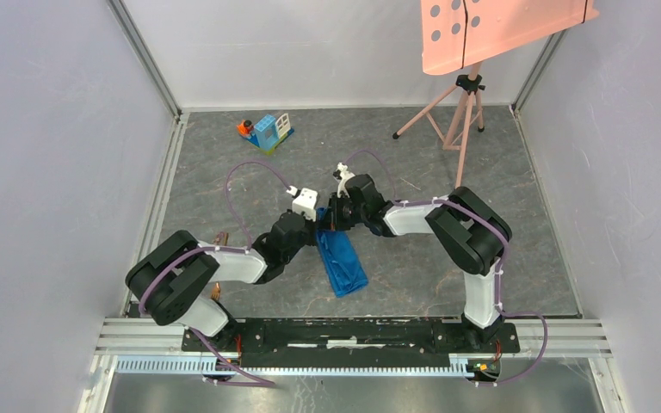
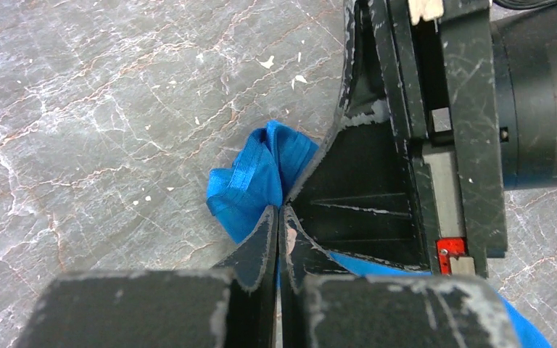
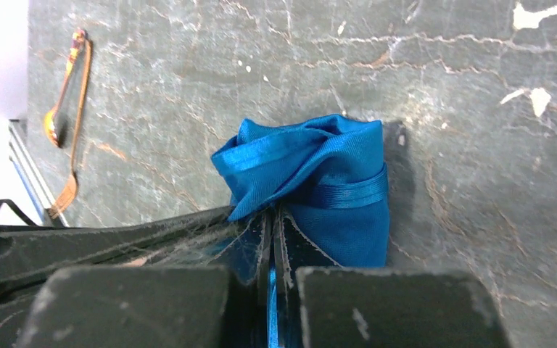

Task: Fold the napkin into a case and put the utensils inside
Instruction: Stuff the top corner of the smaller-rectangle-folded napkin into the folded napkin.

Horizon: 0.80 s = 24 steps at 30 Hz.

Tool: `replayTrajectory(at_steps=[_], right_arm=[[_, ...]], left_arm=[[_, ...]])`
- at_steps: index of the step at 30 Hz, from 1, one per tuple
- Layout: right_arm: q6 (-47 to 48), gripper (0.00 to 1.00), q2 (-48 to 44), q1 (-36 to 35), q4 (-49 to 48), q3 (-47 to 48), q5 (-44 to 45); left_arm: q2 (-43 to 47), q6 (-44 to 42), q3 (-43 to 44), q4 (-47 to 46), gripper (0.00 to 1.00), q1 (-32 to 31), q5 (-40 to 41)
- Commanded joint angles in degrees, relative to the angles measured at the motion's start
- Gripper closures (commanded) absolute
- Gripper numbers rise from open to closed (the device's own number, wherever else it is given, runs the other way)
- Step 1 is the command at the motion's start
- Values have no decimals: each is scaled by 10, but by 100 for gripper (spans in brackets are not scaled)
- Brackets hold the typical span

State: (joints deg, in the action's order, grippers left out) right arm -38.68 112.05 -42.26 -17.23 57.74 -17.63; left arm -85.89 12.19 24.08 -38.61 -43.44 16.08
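The bright blue napkin lies as a narrow wrinkled strip on the grey table between the two arms. Its far end is bunched up, and both grippers meet there. My left gripper is shut on a fold of that end. My right gripper is shut on the same end from the opposite side, with blue cloth showing between its jaws. The utensils lie side by side near the left edge of the table: a golden-copper spoon and fork. In the top view my left arm hides most of them.
A blue-and-white toy block house stands at the back left. A pink tripod with a pink board stands at the back right. A metal rail runs along the left edge, and walls close in three sides.
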Motion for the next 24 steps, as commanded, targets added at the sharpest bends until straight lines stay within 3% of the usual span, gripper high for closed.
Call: replayTrajectory(at_steps=[1,9,13,15,17,24], right_arm=[[-63,100,15,9,-108,21,-20],[-212,99,17,23,-344,-60,-90],[-195,92,85,11,-306,-20,-112],[-186,83,93,10,-303,-28,-119],[-164,73,86,12,-277,-32,-122],[-68,60,12,24,-179,-66,-123]], left_arm=[[29,44,-20,-59,98,2,-11],[50,62,-29,-35,98,2,12],[37,83,-27,-25,98,13,24],[28,97,-26,-18,98,24,24],[21,111,-37,-32,98,37,21],[25,115,-49,-39,98,51,4]])
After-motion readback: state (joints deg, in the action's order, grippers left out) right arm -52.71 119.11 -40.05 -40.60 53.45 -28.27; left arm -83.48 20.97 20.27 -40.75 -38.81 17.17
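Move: The folded napkin's top end, with the corner being tucked in, is at both closed grippers: its middle is some 2 cm ahead of the right fingertips and 1 cm to their left, at about their height. From the left fingertips, which still pinch its edge, it lies about 2 cm ahead and 1 cm to the right. The napkin's main body has its middle about 7 cm back from the right hand, 4 cm to its right and 2 cm lower, on the table. Keep the left gripper shut on the napkin's edge; lift it about 1.5 cm, lower it again and draw it some 3 cm left, turning slightly counter-clockwise. With the right, rise 2.5 cm while rolling its left side up nearly 20 degrees, then go left and down into the napkin's top end, a net 2 cm left, and spread the fingers over a third open around the tucked folds. ##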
